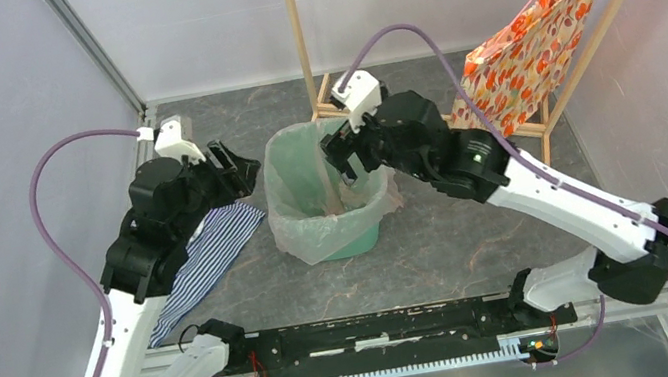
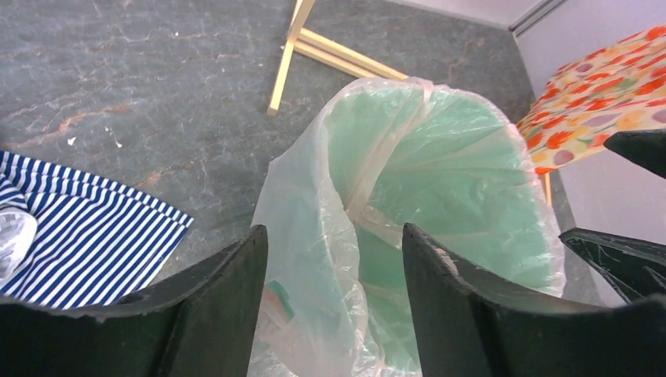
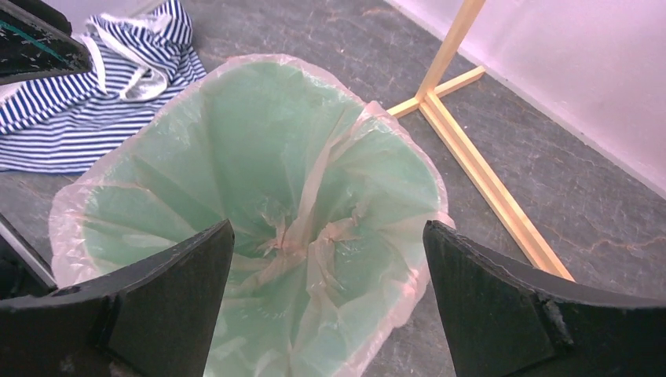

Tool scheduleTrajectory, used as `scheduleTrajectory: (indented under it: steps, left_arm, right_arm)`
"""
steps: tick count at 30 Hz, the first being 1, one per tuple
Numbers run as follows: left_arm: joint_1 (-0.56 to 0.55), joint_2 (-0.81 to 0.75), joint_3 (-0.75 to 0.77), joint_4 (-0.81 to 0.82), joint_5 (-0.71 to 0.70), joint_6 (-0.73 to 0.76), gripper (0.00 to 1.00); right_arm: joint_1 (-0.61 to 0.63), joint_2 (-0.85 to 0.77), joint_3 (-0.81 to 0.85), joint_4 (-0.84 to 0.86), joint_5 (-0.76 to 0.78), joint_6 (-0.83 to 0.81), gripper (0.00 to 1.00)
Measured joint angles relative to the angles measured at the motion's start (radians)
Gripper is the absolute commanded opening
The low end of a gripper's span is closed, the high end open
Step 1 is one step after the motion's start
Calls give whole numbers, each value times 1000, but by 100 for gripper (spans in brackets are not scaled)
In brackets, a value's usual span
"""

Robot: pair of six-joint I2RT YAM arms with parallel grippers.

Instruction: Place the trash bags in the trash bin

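The mint-green trash bin stands in the middle of the table. A thin pale-pink trash bag lines it and is folded over its rim. Inside, the trash bag gathers into creased folds toward the bottom. My left gripper hovers just left of the bin. In its wrist view the left gripper is open, its jaws straddling the bag's draped left edge without pinching it. My right gripper hangs over the bin's right rim. The right gripper is wide open and holds nothing.
A blue-white striped cloth lies left of the bin, under the left arm. An orange floral bag hangs on a wooden rack at the back right, its feet just behind the bin. Enclosure walls stand close at the left, back and right.
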Motion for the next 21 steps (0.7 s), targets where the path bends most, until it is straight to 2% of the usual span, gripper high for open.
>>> scheduleTrajectory:
  steps: [1, 2, 3, 13, 21]
  left_arm:
    - [0, -4, 5, 3, 2, 0, 82]
    - [0, -6, 11, 6, 8, 0, 95]
    - [0, -6, 14, 11, 14, 1, 99]
    - [0, 24, 16, 61, 122, 5, 100]
    - [0, 53, 16, 76, 149, 54, 100]
  right_arm:
    - [0, -23, -18, 15, 3, 7, 98]
    - [0, -50, -40, 31, 8, 16, 98]
    - [0, -71, -57, 45, 11, 22, 98]
    - [0, -306, -315, 189, 80, 67, 98]
    - [0, -435, -473, 257, 156, 76, 98]
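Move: The trash bin, lined with the trash bag, stands almost under the right hand, its middle about 3 cm to that hand's left and level ahead, some 20 cm down. The stand's post foot lies about 19 cm ahead and 2 cm left of this hand, on the floor, and the striped cloth about 30 cm left and 4 cm back. From the left hand the bin is some 15 cm to the right, 1 cm ahead and 18 cm below. To the right and slightly back, the empty right hand sweeps some 8 cm from above the bin's mouth out to its right rim, rising a little before sinking again and rolling its left side up, fingers still wide open. The left hand opens its fingers from two-thirds to full, drifts about 3 cm right towards the bin and swings slightly clockwise. Neither is seen to touch the bag. ##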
